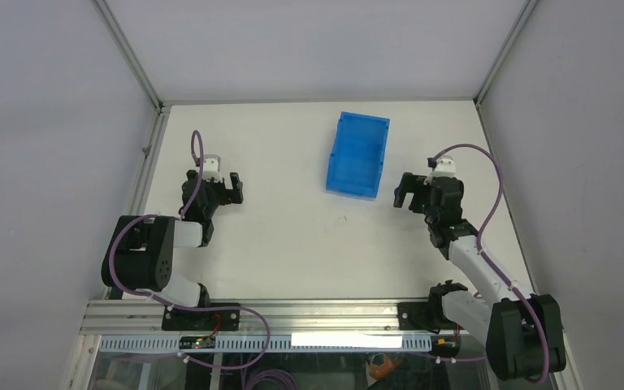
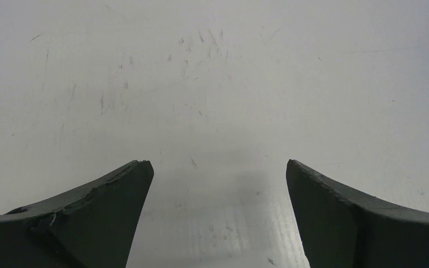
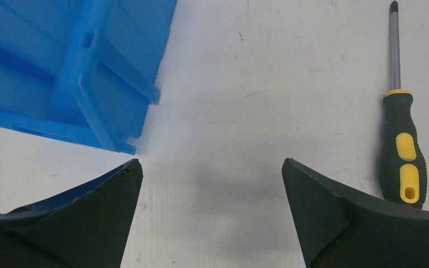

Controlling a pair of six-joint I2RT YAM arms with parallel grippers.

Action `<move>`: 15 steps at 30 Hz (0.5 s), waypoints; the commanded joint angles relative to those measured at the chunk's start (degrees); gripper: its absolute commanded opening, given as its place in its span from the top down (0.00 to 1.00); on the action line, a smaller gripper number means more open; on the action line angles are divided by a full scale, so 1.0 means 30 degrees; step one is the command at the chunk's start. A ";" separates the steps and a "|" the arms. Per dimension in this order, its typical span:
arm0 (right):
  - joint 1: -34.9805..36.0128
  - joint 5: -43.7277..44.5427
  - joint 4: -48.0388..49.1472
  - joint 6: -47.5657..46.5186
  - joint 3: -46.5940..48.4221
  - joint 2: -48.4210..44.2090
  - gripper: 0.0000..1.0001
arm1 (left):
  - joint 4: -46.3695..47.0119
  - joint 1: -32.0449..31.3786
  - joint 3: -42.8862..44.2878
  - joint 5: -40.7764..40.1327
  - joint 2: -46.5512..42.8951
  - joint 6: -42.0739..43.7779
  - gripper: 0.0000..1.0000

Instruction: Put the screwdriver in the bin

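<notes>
The blue bin point(image 1: 358, 154) stands on the white table at the back middle. Its corner shows at the upper left of the right wrist view point(image 3: 61, 67). The screwdriver point(image 3: 402, 162) lies flat on the table with its black and yellow handle near me and its shaft pointing away; it does not show in the top view. My right gripper point(image 3: 211, 162) is open and empty, between the bin on its left and the screwdriver on its right, and sits just right of the bin in the top view point(image 1: 406, 192). My left gripper point(image 1: 226, 188) is open and empty over bare table point(image 2: 218, 163).
Grey enclosure walls with metal corner posts point(image 1: 134, 57) close in the table on three sides. A metal rail point(image 1: 292, 313) with cabling runs along the near edge by the arm bases.
</notes>
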 commanded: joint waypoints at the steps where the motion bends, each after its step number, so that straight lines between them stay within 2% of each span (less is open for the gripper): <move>1: 0.0109 0.0255 0.1113 0.0353 0.0148 -0.0454 0.00 | 0.0639 0.0040 0.0370 -0.0145 -0.0235 -0.0200 0.01; 5: 0.0105 0.0605 0.0440 0.0666 0.1081 -0.0806 0.01 | 0.0640 0.0037 0.0370 -0.0147 -0.0241 -0.0191 0.01; 8: 0.0105 0.0817 -0.2585 0.0675 0.3487 -0.0772 0.00 | 0.0639 0.0057 0.0370 -0.0166 -0.0231 -0.0197 0.01; 9: 0.0094 0.3275 -0.3655 0.0486 0.4515 -0.0599 0.00 | 0.0639 0.0058 0.0370 -0.0151 -0.0231 -0.0202 0.01; 12: -0.0250 0.5865 -0.6559 -0.0314 0.7612 0.0329 0.00 | 0.0624 0.0042 0.0370 -0.0145 -0.0237 -0.0192 0.01; 15: -0.1909 0.3859 -0.8638 -0.1272 1.0279 0.1613 0.00 | 0.0641 0.0054 0.0370 -0.0162 -0.0233 -0.0211 0.01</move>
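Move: The screwdriver lies on the table about 13 cm to the right of the open right hand, its middle some 7 cm ahead and 9 cm below, blade pointing forward. The bin stands on the other side, its middle roughly 15 cm left and 16 cm ahead of that hand, about 7 cm below. From the idle left hand the screwdriver lies some 67 cm to the right, 1 cm ahead and 3 cm below. Rising about 10 cm from above the empty table between bin and screwdriver, slowly at first and then fast, the right hand also swings some 3 cm right, away from the bin and to the screwdriver's side, and about 3 cm forward. The wrist turns roughly 10 degrees clockwise; the fingers stay wide open and touch nothing. ##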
